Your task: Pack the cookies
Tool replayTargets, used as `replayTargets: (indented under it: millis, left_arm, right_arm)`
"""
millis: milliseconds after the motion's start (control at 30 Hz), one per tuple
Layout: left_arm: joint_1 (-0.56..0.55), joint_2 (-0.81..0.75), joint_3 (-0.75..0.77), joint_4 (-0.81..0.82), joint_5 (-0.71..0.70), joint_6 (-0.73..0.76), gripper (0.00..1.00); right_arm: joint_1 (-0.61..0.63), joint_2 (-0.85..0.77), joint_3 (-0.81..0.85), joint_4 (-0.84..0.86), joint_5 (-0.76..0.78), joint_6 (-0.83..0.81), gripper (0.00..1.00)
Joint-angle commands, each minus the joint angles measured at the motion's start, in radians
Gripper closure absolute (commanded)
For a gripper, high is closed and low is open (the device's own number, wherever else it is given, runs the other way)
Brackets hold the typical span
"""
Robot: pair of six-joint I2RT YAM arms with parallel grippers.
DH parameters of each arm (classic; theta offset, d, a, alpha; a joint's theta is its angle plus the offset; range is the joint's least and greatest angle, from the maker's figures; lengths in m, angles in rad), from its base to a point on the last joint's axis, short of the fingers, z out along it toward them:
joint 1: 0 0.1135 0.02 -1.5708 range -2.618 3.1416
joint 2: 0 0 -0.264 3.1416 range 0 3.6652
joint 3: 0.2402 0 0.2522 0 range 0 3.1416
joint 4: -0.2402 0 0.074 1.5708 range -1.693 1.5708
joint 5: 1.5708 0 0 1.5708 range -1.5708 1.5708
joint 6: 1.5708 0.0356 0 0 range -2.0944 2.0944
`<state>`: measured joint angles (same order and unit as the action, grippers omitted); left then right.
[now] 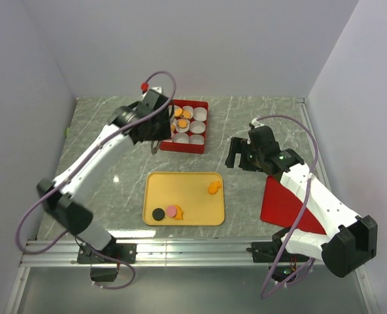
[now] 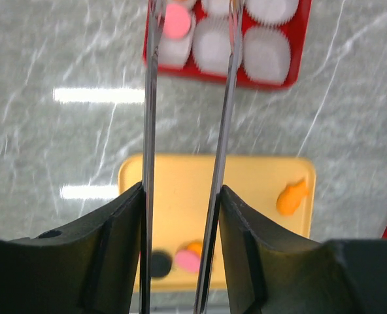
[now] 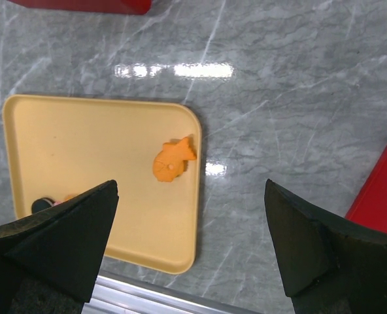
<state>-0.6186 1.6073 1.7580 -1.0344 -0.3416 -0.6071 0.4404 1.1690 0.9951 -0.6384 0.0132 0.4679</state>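
On the yellow tray [image 1: 193, 180] lie a black round cookie [image 1: 158, 214], a pink round [image 1: 172, 210], an orange piece [image 1: 179, 214] and an orange fish cookie [image 1: 213, 188]. The red box [image 1: 202, 134] holds white paper cups, some with orange and tan cookies [image 1: 182, 119]. My left gripper [image 1: 155, 145] hangs over the box's near left corner. Its long thin fingers [image 2: 150, 98] stand apart with a pink cookie [image 2: 176, 21] lying in a cup between them. My right gripper [image 1: 240, 157] is open and empty, right of the tray, with the fish cookie [image 3: 172, 161] ahead of it.
A red lid [image 1: 286, 203] lies on the marble table at the right, partly under my right arm, and shows in the right wrist view [image 3: 383, 190]. A metal rail [image 1: 193, 250] runs along the near edge. White walls close in the left, back and right.
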Motion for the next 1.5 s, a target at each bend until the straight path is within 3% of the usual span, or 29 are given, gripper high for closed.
replayTargets:
  millis: [0, 167, 433, 867, 1467]
  left_arm:
    - [-0.052, -0.168, -0.159, 0.005, 0.013, -0.045, 0.48]
    - [-0.162, -0.343, -0.423, 0.014, 0.041, -0.15, 0.47]
    - [-0.299, -0.515, -0.635, 0.0, 0.114, -0.29, 0.48]
    - [-0.474, -0.581, -0.743, -0.116, 0.165, -0.427, 0.48]
    - [-0.53, -0.607, -0.828, -0.148, 0.208, -0.497, 0.48]
  right_arm:
    - [-0.002, -0.042, -0.006, 0.043, -0.044, 0.026, 0.0]
    - [0.017, -0.035, -0.021, 0.036, -0.061, 0.041, 0.01]
    - [0.049, -0.031, -0.046, 0.043, -0.064, 0.078, 0.01]
    - [0.07, -0.126, -0.116, 0.026, -0.018, 0.124, 0.01]
    - [0.069, -0.197, -0.151, -0.006, 0.022, 0.124, 0.01]
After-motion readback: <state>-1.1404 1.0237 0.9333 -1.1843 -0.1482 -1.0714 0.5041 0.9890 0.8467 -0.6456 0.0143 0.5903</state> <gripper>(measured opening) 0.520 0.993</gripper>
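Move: The left hand holds the tongs well above the table. The pink cookie lies about 19 cm back, 5 cm to its right and some 25 cm below. From this hand, the black cookie is about 20 cm back and straight in line; the star cookie 20 back, 8 right; the fish cookie 10 back, 21 right; the red box's middle 14 ahead, 9 right. From the empty right hand, the pink cookie is 12 cm back, 26 left, 15 below. Heading for the pink cookie, the left hand carries the still-gripped tongs away from the red box, sweeping back about 27 cm and sinking about 13, quickly at first, then easing. The wrist tips some 25 degrees further down and turns slightly clockwise, leaving the tongs' ends just over the pink cookie; contact can't be made out. The right hand, wide open, eases back about 4 cm. ##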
